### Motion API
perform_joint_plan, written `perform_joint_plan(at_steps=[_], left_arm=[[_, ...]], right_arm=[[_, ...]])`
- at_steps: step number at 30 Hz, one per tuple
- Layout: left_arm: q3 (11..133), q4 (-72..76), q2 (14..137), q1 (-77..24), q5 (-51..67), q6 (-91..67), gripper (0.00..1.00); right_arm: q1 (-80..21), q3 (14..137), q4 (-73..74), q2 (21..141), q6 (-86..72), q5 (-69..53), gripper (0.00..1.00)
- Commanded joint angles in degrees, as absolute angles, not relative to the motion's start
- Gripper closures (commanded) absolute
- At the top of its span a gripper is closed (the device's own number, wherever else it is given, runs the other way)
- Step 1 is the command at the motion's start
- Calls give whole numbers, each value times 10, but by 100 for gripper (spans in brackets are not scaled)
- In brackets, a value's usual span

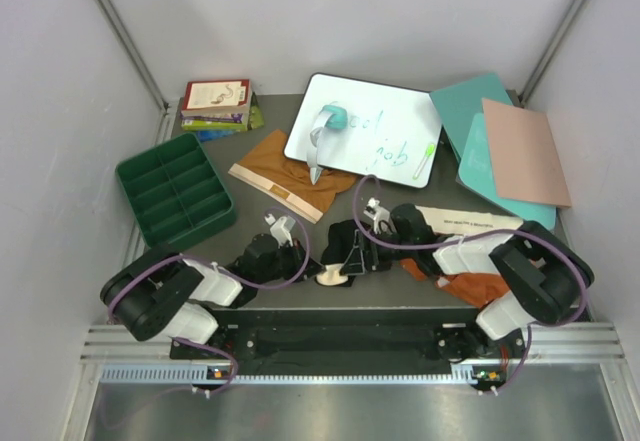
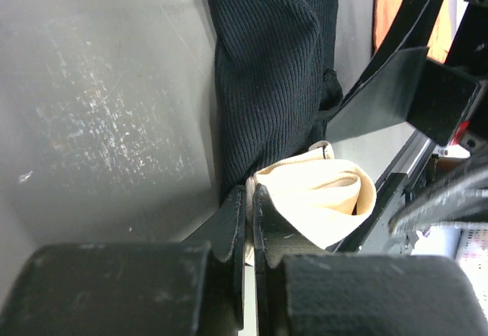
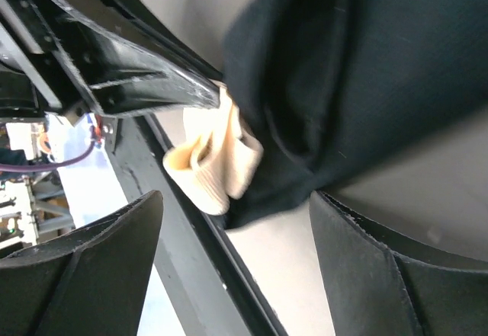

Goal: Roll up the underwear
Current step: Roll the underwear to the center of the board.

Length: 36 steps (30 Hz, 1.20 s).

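The black underwear (image 1: 343, 238) lies bunched near the table's front edge, its cream waistband (image 1: 331, 278) curled at the near end. My left gripper (image 1: 316, 271) is shut on that waistband (image 2: 324, 196), the fingertips (image 2: 233, 216) pinching its edge, with the black ribbed cloth (image 2: 267, 69) stretching away. My right gripper (image 1: 354, 254) stands open over the same underwear (image 3: 366, 69), wide fingers (image 3: 381, 267) on either side and nothing held. The mustard-tan underwear (image 1: 285, 176) lies flat at the back. The rust-orange underwear (image 1: 470, 287) lies crumpled under the right arm.
A green compartment tray (image 1: 137, 176) stands at the left. A whiteboard (image 1: 390, 126) with a teal eraser (image 1: 330, 118) lies at the back, with teal and pink boards (image 1: 515, 146) to its right and books (image 1: 215, 106) at the back left. The table's front rail (image 3: 191, 275) runs close beneath both grippers.
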State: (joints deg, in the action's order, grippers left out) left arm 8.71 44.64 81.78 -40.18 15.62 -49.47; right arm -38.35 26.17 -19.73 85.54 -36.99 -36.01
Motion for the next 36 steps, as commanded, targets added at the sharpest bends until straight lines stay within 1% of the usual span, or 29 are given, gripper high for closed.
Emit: perform_joint_plan(at_steps=[1, 5, 8, 9, 11, 12, 13, 14, 15, 16, 17, 19, 20, 22, 23, 27, 30, 32, 36], left_arm=[[91, 412, 835, -407, 143, -483, 100], [91, 409, 827, -409, 141, -485, 100], [98, 393, 816, -409, 134, -486, 100], [99, 390, 814, -409, 133, -486, 100], [103, 388, 805, -410, 134, -487, 100], [104, 388, 802, -410, 135, -489, 100], [105, 387, 795, -410, 136, -490, 100], [107, 383, 791, -410, 138, -490, 100], [109, 380, 788, -410, 141, -490, 100], [112, 373, 776, -410, 143, -491, 97], [114, 359, 769, -410, 144, -493, 86], [114, 343, 740, -410, 138, -494, 77], [112, 334, 727, -410, 135, -495, 67], [107, 303, 687, -410, 118, -493, 59], [105, 295, 673, -410, 113, -489, 50], [91, 272, 629, -410, 98, -479, 38], [84, 288, 642, -410, 115, -475, 37], [75, 327, 656, -410, 137, -476, 37], [69, 359, 700, -410, 137, -476, 38]], right_arm=[[-417, 265, -243, 892, -394, -321, 22], [-424, 267, -218, 898, -394, -285, 25], [-428, 275, -173, 894, -385, -254, 33], [-432, 277, -163, 894, -382, -247, 42], [-433, 280, -149, 898, -381, -233, 51], [-432, 281, -146, 901, -381, -228, 60], [-433, 282, -145, 903, -385, -223, 64], [-433, 283, -140, 908, -386, -215, 74], [-433, 285, -136, 912, -388, -211, 78], [-433, 287, -131, 915, -388, -206, 83], [-432, 288, -127, 918, -389, -200, 90], [-433, 288, -121, 920, -392, -193, 95], [-433, 289, -118, 920, -392, -186, 99], [-433, 291, -106, 920, -391, -177, 100], [-433, 291, -102, 921, -391, -174, 100], [-434, 294, -100, 928, -391, -173, 100], [-432, 298, -98, 939, -394, -175, 100], [-433, 300, -98, 944, -395, -175, 100], [-432, 298, -98, 943, -397, -176, 100]])
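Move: The underwear's cream waistband bundle lies about 4 cm left of the open right hand, 2 cm back and 3 cm below; its black body is 5 cm ahead, 2 cm left and 3 cm below. The orange cloth lies some 27 cm to the right and 3 cm back. The left fingers already pinch the waistband's left side, its middle 4 cm to their right and 1 cm back, about level. Right fingers sink about 2.5 cm, pinching the waistband's right end; left then lets go, rises 4 cm, dips again. ##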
